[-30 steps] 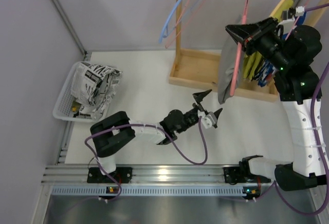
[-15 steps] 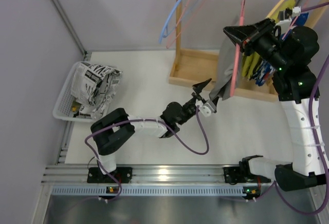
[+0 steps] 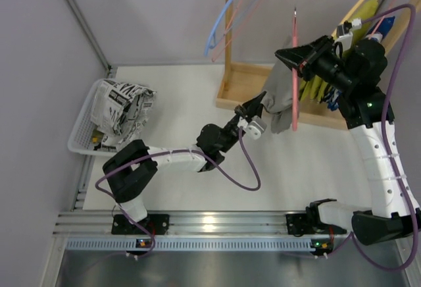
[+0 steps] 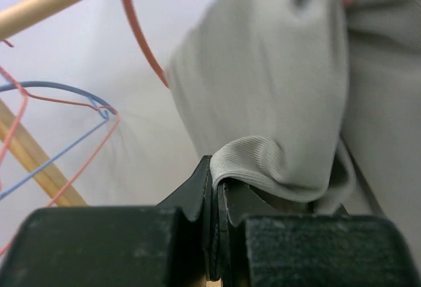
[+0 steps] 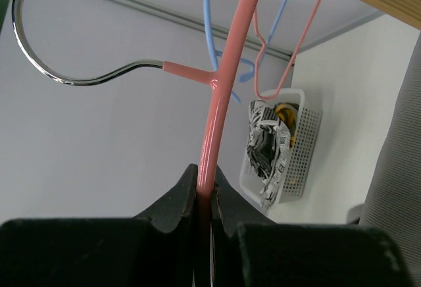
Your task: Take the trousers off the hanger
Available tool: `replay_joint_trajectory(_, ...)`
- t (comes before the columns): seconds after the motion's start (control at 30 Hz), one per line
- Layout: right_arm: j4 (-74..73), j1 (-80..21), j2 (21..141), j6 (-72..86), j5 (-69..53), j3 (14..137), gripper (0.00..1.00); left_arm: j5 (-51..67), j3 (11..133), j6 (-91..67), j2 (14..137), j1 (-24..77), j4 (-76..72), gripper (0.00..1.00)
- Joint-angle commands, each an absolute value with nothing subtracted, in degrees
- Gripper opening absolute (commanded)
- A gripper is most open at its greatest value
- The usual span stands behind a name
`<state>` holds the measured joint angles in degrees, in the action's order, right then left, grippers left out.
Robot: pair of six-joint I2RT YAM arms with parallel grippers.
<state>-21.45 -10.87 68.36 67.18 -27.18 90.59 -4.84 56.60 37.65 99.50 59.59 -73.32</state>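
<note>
The grey-taupe trousers point(image 3: 279, 96) hang over the pink hanger point(image 3: 295, 70), held in the air left of the wooden rack. My right gripper point(image 3: 294, 56) is shut on the hanger's arm; in the right wrist view the pink wire point(image 5: 223, 89) runs up from between the jaws to its metal hook point(image 5: 59, 70). My left gripper point(image 3: 258, 112) is shut on the trousers' lower edge; in the left wrist view a ribbed fold of the grey fabric point(image 4: 276, 103) is pinched between the jaws.
A wooden rack point(image 3: 229, 43) stands at the back with a light blue hanger point(image 3: 227, 10), a thin pink one and yellow-green garments point(image 3: 322, 83) on its rail. A white basket point(image 3: 84, 129) with black-and-white patterned cloth point(image 3: 125, 112) sits at the left.
My left gripper has reached up and right to the trousers' lower edge and shut on it. My right gripper has carried the hanger with the trousers a little to the left.
</note>
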Motion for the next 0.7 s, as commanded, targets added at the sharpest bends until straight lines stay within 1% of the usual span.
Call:
replay_joint_trajectory(0.0, -12.13, -11.60, 65.39, 63.37, -29.44, 91.06, 0.00, -5.80, 60.20, 36.74, 94.66, 58.36, -78.15, 0.00)
replay_joint_trajectory(0.13, -10.99, -11.51, 65.74, 63.63, -29.18, 91.23, 0.00, -6.24, 60.29, 32.18, 89.67, 56.78, -70.59, 0.00)
replay_joint_trajectory(0.2, -9.41, -11.51, 66.18, 64.07, -29.00, 92.19, 0.00, -5.72, 58.46, 29.36, 88.07, 55.73, -66.64, 0.00)
replay_joint_trajectory(0.33, -7.65, -11.43, 67.67, 65.56, -29.09, 95.00, 0.00, -6.41, 53.62, 26.99, 85.52, 54.84, -63.21, 0.00)
replay_joint_trajectory(0.47, -7.64, -11.78, 68.47, 66.09, -29.27, 97.47, 0.00, -8.16, 50.80, 22.87, 85.69, 54.49, -59.00, 0.00)
replay_joint_trajectory(0.6, -9.14, -13.27, 68.38, 63.82, -28.39, 96.86, 0.00, -10.72, 53.08, 15.66, 87.01, 54.14, -53.01, 0.00)
replay_joint_trajectory(0.67, -12.98, -14.15, 68.29, 61.01, -24.98, 96.77, 0.00, -10.11, 53.87, 13.28, 87.45, 54.05, -52.65, 0.00)
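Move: Already pinched between the left fingers is an edge of the grey trousers, whose body hangs about 5 cm to that hand's right, 3 cm ahead and 5 cm higher. The pink hanger is some 8 cm to the right, 2 cm ahead and 12 cm above the left hand; the blue hanger is 18 cm ahead, 8 cm left and 12 cm up. From the right hand, gripping the pink hanger, the trousers are 1 cm ahead, 3 cm left and 10 cm below. Drawing the pinched edge away from the pink hanger, the left hand swings up and left by about 6 cm each, then drops some 8 cm, ending mainly farther left, its wrist tipping down about 20 degrees. The right hand keeps its grip on the hanger, dips slightly, then rises about 4 cm, its fingers tilting a little upward. ##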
